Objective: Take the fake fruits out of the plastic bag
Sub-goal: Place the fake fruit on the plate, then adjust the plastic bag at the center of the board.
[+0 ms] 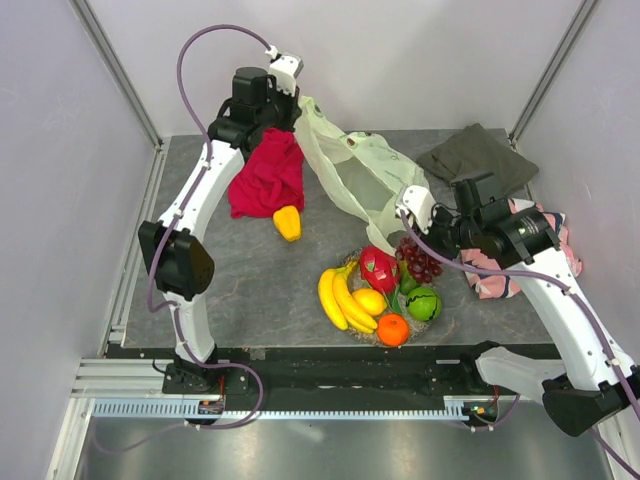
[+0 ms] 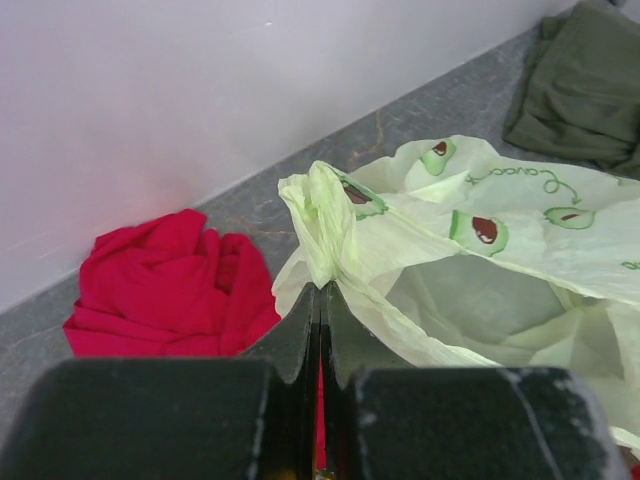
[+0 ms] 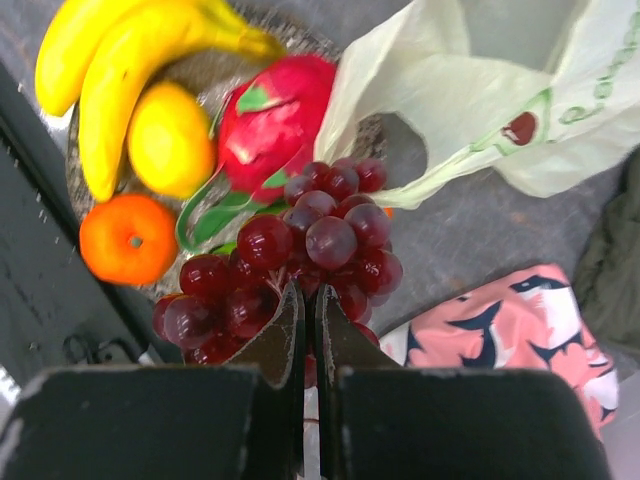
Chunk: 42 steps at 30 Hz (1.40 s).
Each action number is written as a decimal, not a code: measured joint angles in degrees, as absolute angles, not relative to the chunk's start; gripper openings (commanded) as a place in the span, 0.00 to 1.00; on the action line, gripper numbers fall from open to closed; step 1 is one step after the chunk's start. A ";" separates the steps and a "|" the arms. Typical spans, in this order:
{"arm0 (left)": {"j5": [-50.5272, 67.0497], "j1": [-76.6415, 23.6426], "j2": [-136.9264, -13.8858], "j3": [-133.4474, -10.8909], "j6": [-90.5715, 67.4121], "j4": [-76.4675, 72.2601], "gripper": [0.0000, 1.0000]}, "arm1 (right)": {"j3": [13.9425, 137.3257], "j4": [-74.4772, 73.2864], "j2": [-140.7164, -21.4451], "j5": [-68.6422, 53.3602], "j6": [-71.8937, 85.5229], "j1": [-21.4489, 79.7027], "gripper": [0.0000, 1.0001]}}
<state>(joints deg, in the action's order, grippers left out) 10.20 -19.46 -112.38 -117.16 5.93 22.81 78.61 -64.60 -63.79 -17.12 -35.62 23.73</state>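
Observation:
The pale green plastic bag [image 1: 365, 175] hangs stretched above the back of the table, its mouth gaping [image 2: 480, 290]. My left gripper [image 1: 293, 108] is shut on the bag's top edge [image 2: 322, 288]. My right gripper [image 1: 425, 240] is shut on the dark red grapes [image 3: 320, 240], over the right rim of the round dish [image 3: 72, 170]. The dish holds the banana bunch [image 1: 340, 298], dragon fruit [image 1: 378, 268], lemon [image 1: 370, 300], orange [image 1: 393, 329] and green melon [image 1: 424, 303]. A yellow mango [image 1: 287, 222] lies on the table to the left, beside the red cloth.
A red cloth [image 1: 268, 178] is bunched under the left arm. An olive cloth [image 1: 478, 155] lies at the back right. A pink patterned cloth [image 1: 500, 280] sits under the right arm. White walls close in the back and both sides.

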 measured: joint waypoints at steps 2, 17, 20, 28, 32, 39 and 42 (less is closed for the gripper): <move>10.96 -19.92 -111.72 -116.51 5.93 22.92 0.02 | 76.36 -65.45 -62.96 -17.74 -36.91 23.73 0.00; 14.11 -20.78 -111.22 -114.04 5.91 24.38 0.02 | 68.05 -63.40 -71.48 -24.82 -37.17 27.11 0.40; 14.13 -20.78 -110.96 -113.56 5.91 24.40 0.02 | 69.10 -63.92 -74.91 -26.26 -36.67 28.16 0.55; 16.19 -20.78 -110.61 -113.27 5.91 24.43 0.01 | 77.73 -65.17 -80.38 -26.24 -35.68 25.47 0.73; 17.32 -21.10 -110.41 -113.27 5.91 24.60 0.02 | 81.93 -62.22 -81.30 -23.38 -32.86 22.48 0.86; 19.68 -21.65 -109.45 -113.12 5.91 25.26 0.02 | 80.64 -54.87 -84.86 -8.62 -27.70 20.88 0.85; 19.86 -21.89 -108.95 -113.06 5.93 25.32 0.02 | 79.24 -53.80 -88.53 -3.90 -26.00 20.05 0.83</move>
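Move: The grape bunch already hangs from the right fingers. The plate's middle lies about 5 cm back and 7 cm left of the right hand, some 22 cm below. Among the fruit there, the watermelon is roughly 7 cm back, the dragon fruit 8 cm left, and the orange 12 cm back and 5 cm left. The bag's middle is about 15 cm ahead and 11 cm left. From the left hand, the plate lies some 37 cm back and 17 cm right. The grapes are lowered by the right hand, about 10 cm down, then drifting left over the plate as the fingers tip downward and open to let go. Emptied, that hand rises slightly, swings forward and right turning clockwise, and sinks wide open towards the bag. The left hand keeps its pinch on the bag, easing back and right about 5 cm. ##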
